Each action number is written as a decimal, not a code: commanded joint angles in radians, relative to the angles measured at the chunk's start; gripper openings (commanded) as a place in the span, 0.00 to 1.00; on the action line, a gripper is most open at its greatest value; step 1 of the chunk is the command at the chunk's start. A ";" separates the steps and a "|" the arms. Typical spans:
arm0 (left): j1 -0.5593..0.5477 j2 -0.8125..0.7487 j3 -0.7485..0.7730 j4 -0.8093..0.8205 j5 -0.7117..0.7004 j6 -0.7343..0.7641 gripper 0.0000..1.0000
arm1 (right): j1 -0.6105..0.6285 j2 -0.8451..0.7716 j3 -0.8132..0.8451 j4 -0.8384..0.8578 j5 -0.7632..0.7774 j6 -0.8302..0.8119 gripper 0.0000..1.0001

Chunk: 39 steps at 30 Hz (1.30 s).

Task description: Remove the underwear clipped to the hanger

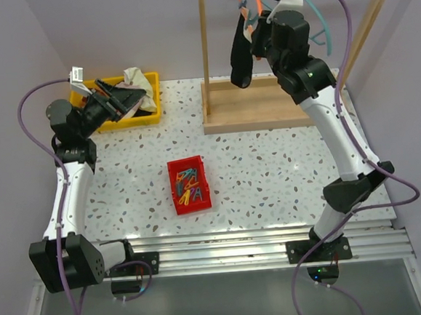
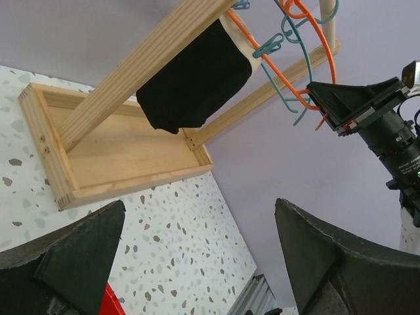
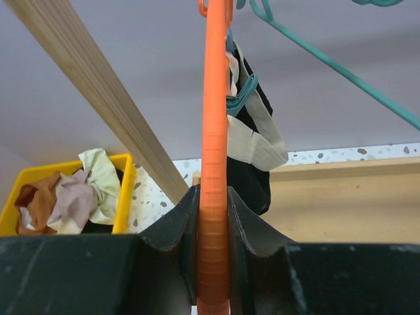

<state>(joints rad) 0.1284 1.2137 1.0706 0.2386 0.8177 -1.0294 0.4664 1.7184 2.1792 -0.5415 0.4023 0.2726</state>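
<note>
A black underwear (image 1: 240,56) with a cream-white band (image 3: 252,141) hangs from the orange hanger (image 3: 215,131), held by a teal clip (image 3: 239,98). My right gripper (image 3: 213,216) is shut on the orange hanger's bar, just right of the garment. From the left wrist view the same black underwear (image 2: 197,79) hangs behind the wooden post. A rust-brown garment (image 3: 36,190) lies in the yellow bin (image 3: 125,190). My left gripper (image 2: 200,262) is open and holds nothing; it hovers over the yellow bin (image 1: 155,96).
A wooden rack with a tray base (image 1: 250,107) and upright posts carries the hangers, including a teal hanger (image 2: 289,85). A red bin (image 1: 189,185) of coloured clips sits mid-table. Pale cloths fill the yellow bin.
</note>
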 commanded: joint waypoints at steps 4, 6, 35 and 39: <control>-0.006 0.017 0.032 0.044 0.038 0.003 1.00 | 0.002 -0.074 0.000 0.151 -0.019 0.013 0.00; -0.006 0.018 0.031 0.039 0.038 0.011 1.00 | 0.001 -0.036 0.063 0.053 -0.028 0.010 0.00; -0.004 0.006 0.008 0.027 0.049 0.031 1.00 | 0.001 0.133 0.269 -0.354 -0.037 0.016 0.49; -0.004 0.003 0.006 0.025 0.052 0.031 1.00 | 0.000 0.167 0.318 -0.363 -0.008 0.005 0.42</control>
<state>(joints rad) 0.1284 1.2327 1.0698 0.2382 0.8433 -1.0252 0.4660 1.8671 2.4298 -0.9085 0.3561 0.2947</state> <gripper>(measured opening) 0.997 0.436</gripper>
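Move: The right gripper still holds the near arm of the raised orange hanger, whose middle sits roughly 10 cm ahead of it and 7 cm higher, straight in line. The black underwear clipped to it hangs about 15 cm ahead, 1 cm to the right and 8 cm below; the teal hanger is some 12 cm to the right, 3 cm ahead and 3 cm above. From the left gripper, the orange hanger's middle lies roughly 20 cm ahead, 32 cm right and 15 cm up. Draw the right gripper back 1.5 cm with a slight lift, keeping the orange hanger pinched, then lower it so that it ends about 5 cm below where it began, tipping the fingers down some 15 degrees. Part the fingers about a quarter of their range on the way down, loosening the pinch but leaving the hanger's arm between them. ##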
